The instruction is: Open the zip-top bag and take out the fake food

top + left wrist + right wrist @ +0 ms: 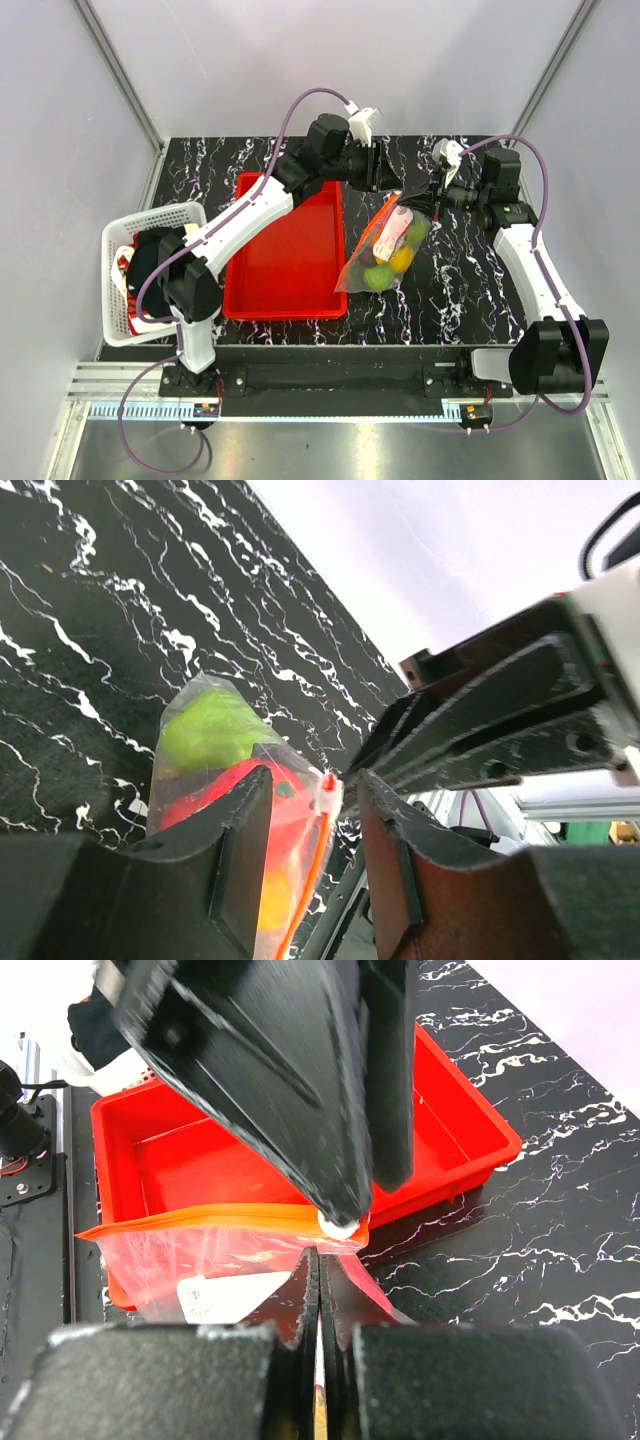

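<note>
The zip-top bag [372, 262] hangs tilted above the black table, its mouth up. Through the plastic I see fake food: a green fruit [205, 730], a red one [210, 792] and a yellow one [402, 258]. My right gripper [319, 1255] is shut on the bag's upper corner, just below the orange zip strip [200, 1218]. My left gripper [315, 777] stands open around the mouth, with the white slider [328, 792] between its fingers and gaps on both sides. In the top view, the left gripper [385, 180] and right gripper [432, 200] meet over the bag's top.
A red tray [285, 250] lies left of the bag, with nothing in it. A white basket [150, 222] holding some items sits at the table's left edge. Black marbled table [460, 290] shows to the right of and in front of the bag.
</note>
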{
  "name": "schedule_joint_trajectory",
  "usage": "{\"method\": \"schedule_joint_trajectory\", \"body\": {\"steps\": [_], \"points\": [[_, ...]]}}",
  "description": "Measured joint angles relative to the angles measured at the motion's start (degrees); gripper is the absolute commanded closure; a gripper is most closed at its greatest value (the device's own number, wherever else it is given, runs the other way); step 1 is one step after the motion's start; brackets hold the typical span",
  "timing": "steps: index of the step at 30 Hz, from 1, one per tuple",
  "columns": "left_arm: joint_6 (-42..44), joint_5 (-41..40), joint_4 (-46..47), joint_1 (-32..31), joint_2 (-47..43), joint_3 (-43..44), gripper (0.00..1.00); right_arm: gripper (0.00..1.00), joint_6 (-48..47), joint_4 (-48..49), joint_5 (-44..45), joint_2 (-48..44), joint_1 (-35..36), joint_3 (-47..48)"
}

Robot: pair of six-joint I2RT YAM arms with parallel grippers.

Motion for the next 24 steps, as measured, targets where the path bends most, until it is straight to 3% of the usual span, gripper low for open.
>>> {"method": "schedule_joint_trajectory", "body": {"steps": [12,15,17,24], "points": [[-0.96,1.84,-0.04,-0.17,1.49,0.0,0.73,1.0,-0.02,0.0,0.02,0.0,0.0,-0.02],[-1.11,3.06,0.35,-0.17,1.49,0.0,0.8,1.0,-0.02,0.0,0.07,0.0,0.0,-0.04],[-1.27,3.78,0.9,-0.17,1.49,0.0,0.92,1.0,-0.02,0.0,0.26,0.0,0.0,-0.04],[-2.01,4.96,1.68,-0.04,1.49,-0.13,1.0,1.0,0.04,0.0,1.11,0.0,0.0,-0.04]]}}
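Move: The left hand has the zip-top bag's white slider almost between its fingertips: about 1 cm back, 1 cm to its right and 1 cm lower. In the bag below, the yellow fruit hangs some 8 cm back, 1 cm to the hand's right and 15 cm down; the red tray's middle is roughly 23 cm left, 6 cm back and 28 cm down. From the right hand, the slider is about 2 cm forward, 2 cm left and 1 cm up. The left fingers close from under half open around the zip slider and pinch it, a touch that starts here. That hand first dips about 1 cm, then eases back and to the right by some 1 cm each, climbing a little again. The right hand stays put, its shut fingers still gripping the bag's top edge beside the slider. ##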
